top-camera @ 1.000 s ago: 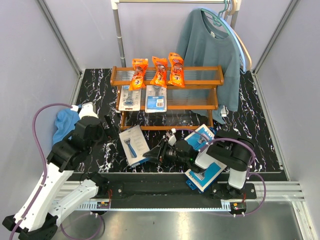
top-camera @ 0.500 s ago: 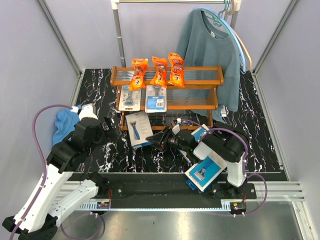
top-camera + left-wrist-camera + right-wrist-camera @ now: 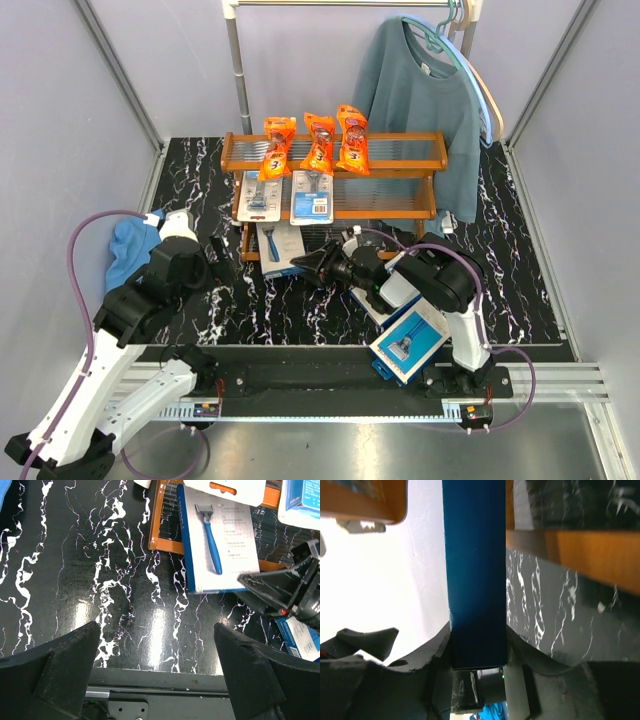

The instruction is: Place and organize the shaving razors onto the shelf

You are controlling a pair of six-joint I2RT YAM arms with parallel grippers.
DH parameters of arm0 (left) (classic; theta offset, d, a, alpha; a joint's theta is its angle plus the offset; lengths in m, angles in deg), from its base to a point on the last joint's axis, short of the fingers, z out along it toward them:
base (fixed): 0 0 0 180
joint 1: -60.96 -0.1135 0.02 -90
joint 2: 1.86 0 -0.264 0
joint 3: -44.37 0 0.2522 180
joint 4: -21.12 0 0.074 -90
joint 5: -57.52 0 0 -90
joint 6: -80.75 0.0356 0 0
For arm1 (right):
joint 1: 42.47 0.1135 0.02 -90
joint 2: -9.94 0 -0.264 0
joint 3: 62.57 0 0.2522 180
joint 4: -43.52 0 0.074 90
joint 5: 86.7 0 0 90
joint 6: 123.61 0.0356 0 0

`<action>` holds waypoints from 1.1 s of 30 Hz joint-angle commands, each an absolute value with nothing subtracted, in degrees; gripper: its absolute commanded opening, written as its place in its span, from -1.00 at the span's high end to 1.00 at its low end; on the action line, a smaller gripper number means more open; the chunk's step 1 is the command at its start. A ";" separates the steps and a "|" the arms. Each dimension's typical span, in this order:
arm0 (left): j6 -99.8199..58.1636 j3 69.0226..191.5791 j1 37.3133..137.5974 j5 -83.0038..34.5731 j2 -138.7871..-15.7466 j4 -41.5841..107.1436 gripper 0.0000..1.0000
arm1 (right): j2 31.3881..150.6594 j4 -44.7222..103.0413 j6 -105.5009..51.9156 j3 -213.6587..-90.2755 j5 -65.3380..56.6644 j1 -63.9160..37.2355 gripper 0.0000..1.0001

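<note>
The shelf [image 3: 400, 150] stands at the back. Three orange bags [image 3: 320, 142] lie on its top tier and two blister cards [image 3: 312, 196] on the middle one. My right gripper [image 3: 316, 264] is shut on the near edge of a flat razor box [image 3: 279, 246], whose far end reaches over the lowest tier's front rail [image 3: 159, 527]. The right wrist view shows the box's dark blue edge [image 3: 475, 570] clamped between the fingers [image 3: 437, 650]. Two more razor boxes [image 3: 410, 342] lie under the right arm. My left gripper [image 3: 160, 675] hangs open above bare table, left of the box [image 3: 220, 545].
A blue cloth [image 3: 124, 246] lies at the table's left edge beside the left arm. A teal sweater [image 3: 425, 105] hangs from the metal rail [image 3: 238, 70] behind the shelf and drapes past the shelf's right end. Grey walls close in both sides.
My right gripper has carried the flat razor box away from the table's front, up to the shelf's lowest tier. The left arm has barely moved.
</note>
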State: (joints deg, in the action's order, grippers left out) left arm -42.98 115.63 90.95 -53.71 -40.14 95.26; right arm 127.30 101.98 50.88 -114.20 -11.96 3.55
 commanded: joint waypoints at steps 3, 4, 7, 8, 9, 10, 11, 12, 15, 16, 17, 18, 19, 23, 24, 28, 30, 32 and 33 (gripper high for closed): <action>-41.77 114.38 91.01 -52.69 -39.04 93.51 -0.98 | 130.00 116.42 50.24 -118.95 -9.80 2.10 1.00; -41.85 114.38 91.01 -52.52 -38.69 93.51 -0.98 | 130.26 116.33 50.24 -119.39 -9.18 2.09 1.00; -41.77 113.94 91.01 -51.99 -38.60 93.33 -0.98 | 132.11 116.50 50.77 -121.77 -8.56 1.65 1.00; -41.51 113.77 90.93 -51.73 -38.60 93.33 -0.98 | 132.46 116.24 51.03 -122.38 -8.47 1.65 1.00; -41.50 113.68 91.01 -51.64 -38.60 93.42 -0.98 | 133.33 116.24 51.12 -123.69 -8.39 1.48 1.00; -41.42 113.77 90.93 -51.55 -38.69 93.33 -0.98 | 133.86 116.24 51.38 -124.31 -8.39 1.57 1.00; -41.16 113.85 90.93 -51.20 -38.69 93.42 -0.98 | 134.30 116.24 51.73 -124.84 -8.39 1.57 1.00; -41.07 113.85 91.01 -51.20 -38.69 93.42 -0.98 | 135.09 116.33 51.91 -125.54 -8.30 1.48 1.00; -40.89 113.94 90.93 -51.02 -38.69 93.42 -0.98 | 135.80 116.33 52.09 -125.82 -6.98 1.57 1.00; -40.80 113.94 91.01 -50.93 -38.69 93.42 -0.98 | 135.98 116.24 52.17 -125.99 -6.54 1.57 1.00; -40.80 113.94 90.93 -50.76 -38.69 93.33 -0.98 | 136.24 116.24 52.09 -125.90 -6.37 1.57 0.99; -40.80 113.94 91.01 -50.67 -38.60 93.33 -0.98 | 136.59 116.15 52.17 -126.16 -6.19 1.57 0.98; -40.71 113.94 90.93 -50.58 -38.60 93.33 -0.98 | 136.94 116.15 52.17 -126.25 -6.19 1.57 0.96; -40.63 113.94 90.93 -50.41 -38.77 93.42 -0.98 | 137.91 116.15 52.61 -126.69 -6.36 1.65 0.84; -40.63 113.94 90.93 -50.41 -38.69 93.42 -0.98 | 138.00 116.06 52.70 -127.04 -6.54 1.65 0.77; -40.63 113.94 91.01 -50.32 -38.60 93.42 -0.98 | 137.65 114.66 52.61 -127.40 -7.15 1.74 0.61; -40.63 113.94 91.01 -50.32 -38.60 93.42 -0.98 | 137.21 113.78 52.09 -127.05 -6.98 1.92 0.46; -40.54 113.94 91.01 -50.23 -38.51 93.33 -0.98 | 136.51 113.25 51.82 -126.17 -6.72 2.09 0.29; -40.54 113.94 91.01 -50.23 -38.34 93.42 -0.98 | 136.33 113.16 51.82 -125.91 -6.54 2.18 0.24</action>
State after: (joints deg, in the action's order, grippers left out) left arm -41.63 113.77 90.95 -50.89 -39.05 95.22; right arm 137.55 102.55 52.35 -125.61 -7.72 1.96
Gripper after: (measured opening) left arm 0.988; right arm 0.430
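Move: The right gripper already holds the white razor box by its right side. Its place at the left end of the bottom shelf lies about 11 cm ahead, 7 cm left and some 2 cm lower. The left card pack on the middle shelf is 14 cm ahead, 10 left; the right card pack is 14 ahead, 3 right, both about 12 cm above. From the left gripper that bottom-shelf place is roughly 15 cm ahead, 11 right, 15 below. Keep the right fingers shut on the razor box and slide it in over the front rail of the bottom shelf, under the left card pack: about 5 cm forward, drifting some 2 cm left. Ease off in the second half, sink a centimetre or two in all, and let the wrist turn only slightly clockwise. ##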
